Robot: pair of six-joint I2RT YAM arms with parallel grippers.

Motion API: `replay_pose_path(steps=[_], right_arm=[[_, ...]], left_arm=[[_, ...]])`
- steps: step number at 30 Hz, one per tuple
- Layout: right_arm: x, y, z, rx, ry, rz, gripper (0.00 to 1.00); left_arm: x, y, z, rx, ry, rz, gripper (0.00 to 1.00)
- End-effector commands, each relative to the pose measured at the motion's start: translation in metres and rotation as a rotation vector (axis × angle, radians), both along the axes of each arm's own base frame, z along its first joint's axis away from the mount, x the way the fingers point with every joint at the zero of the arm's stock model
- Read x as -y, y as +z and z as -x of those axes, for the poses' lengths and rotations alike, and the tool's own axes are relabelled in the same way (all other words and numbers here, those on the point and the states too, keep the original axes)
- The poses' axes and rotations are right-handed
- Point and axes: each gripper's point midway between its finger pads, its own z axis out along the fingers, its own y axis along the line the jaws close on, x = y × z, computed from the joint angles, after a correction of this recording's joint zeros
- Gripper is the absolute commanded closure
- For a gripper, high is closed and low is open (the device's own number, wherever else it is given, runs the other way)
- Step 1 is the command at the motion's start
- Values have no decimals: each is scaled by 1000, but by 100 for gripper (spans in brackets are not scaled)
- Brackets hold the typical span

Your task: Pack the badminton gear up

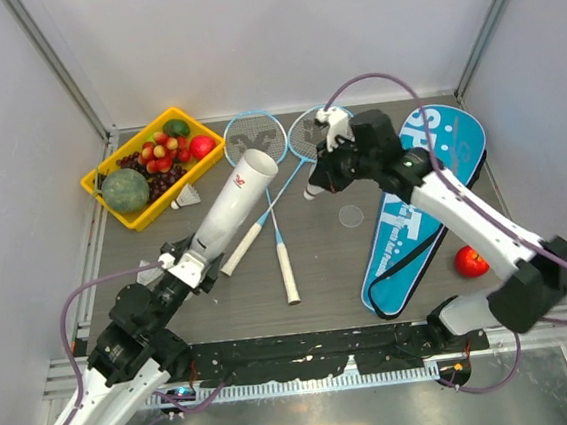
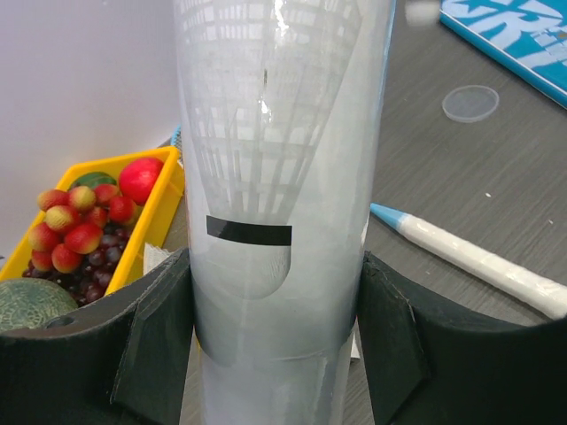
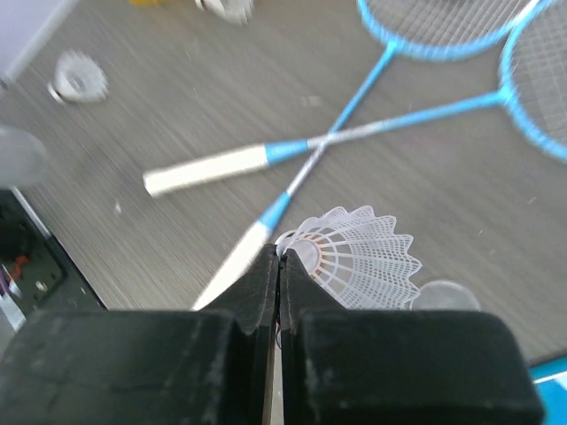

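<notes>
My left gripper (image 1: 192,258) (image 2: 275,266) is shut on the lower end of the long white tube (image 1: 234,202) (image 2: 283,159), which slants up toward the far right with its open mouth high. Over the crossed racket shafts, my right gripper (image 1: 315,185) (image 3: 280,254) is shut, pinching a white shuttlecock (image 1: 311,193) (image 3: 359,257) by its edge just beyond the fingertips. Two light-blue rackets (image 1: 254,137) (image 1: 308,135) (image 3: 416,27) lie crossed on the table, handles (image 1: 287,270) (image 3: 205,168) toward me. A second shuttlecock (image 1: 190,196) lies by the tray, a third (image 3: 78,80) near my left arm. The blue bag (image 1: 422,194) lies at the right.
A yellow tray (image 1: 111,192) (image 2: 159,212) of fruit stands at the far left. A red apple (image 1: 471,261) lies right of the bag. A clear round lid (image 1: 351,215) (image 2: 470,103) (image 3: 443,295) lies flat between rackets and bag. Walls close the back and sides.
</notes>
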Motion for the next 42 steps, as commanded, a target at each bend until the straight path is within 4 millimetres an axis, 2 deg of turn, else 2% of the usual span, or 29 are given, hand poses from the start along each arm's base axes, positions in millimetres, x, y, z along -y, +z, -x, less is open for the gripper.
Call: replay_pose_path(steps=[1,3,6,10,13,17,26,35,42], right_arm=[[12,110,17,265,-78,-235,95],[16,148,36,340,-57,-313,95],[18,184,63,384,0,-404,95],[13,207,94,397,94,-474,94],[6,213,111,391,148,-500,95],[0,213,123,385,180,-514,95],[-22,193,130,296,236,-544,95],[-41,170,130,222,264,-558,95],[-58,161,132,180,295,-561,94]], left_arm=[[12,20,5,43,-74,21,79],[15,17,6,31,-92,9,79],[22,10,8,23,-139,-35,80],[36,2,16,23,-233,-67,81],[41,0,19,14,-268,-76,81],[43,-1,19,3,-278,-83,81],[43,0,19,6,-274,-80,81],[44,1,19,10,-278,-71,82],[43,1,19,14,-275,-70,82]])
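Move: The tube's open mouth stands about 15 cm to the left of my shut right fingers, roughly 5 cm back and some 18 cm above them. Some 21 cm below this hand on the table, the rackets cross about 5 cm ahead and 9 cm left, and the clear cap lies level with it, 12 cm to its right. From my left hand, which grips the tube, the pinched shuttlecock is about 14 cm ahead, 29 cm right and at its height. Still pinching the shuttlecock by its skirt, I lift my right hand about 20 cm while drawing it back some 12 cm, then ease it left and 5 cm down onto the tube's mouth, rolling its left side up. My left hand keeps its grip, shifts a few centimetres right, down and slightly back, swinging the tube clockwise about 15 degrees to meet it, then holds still. ##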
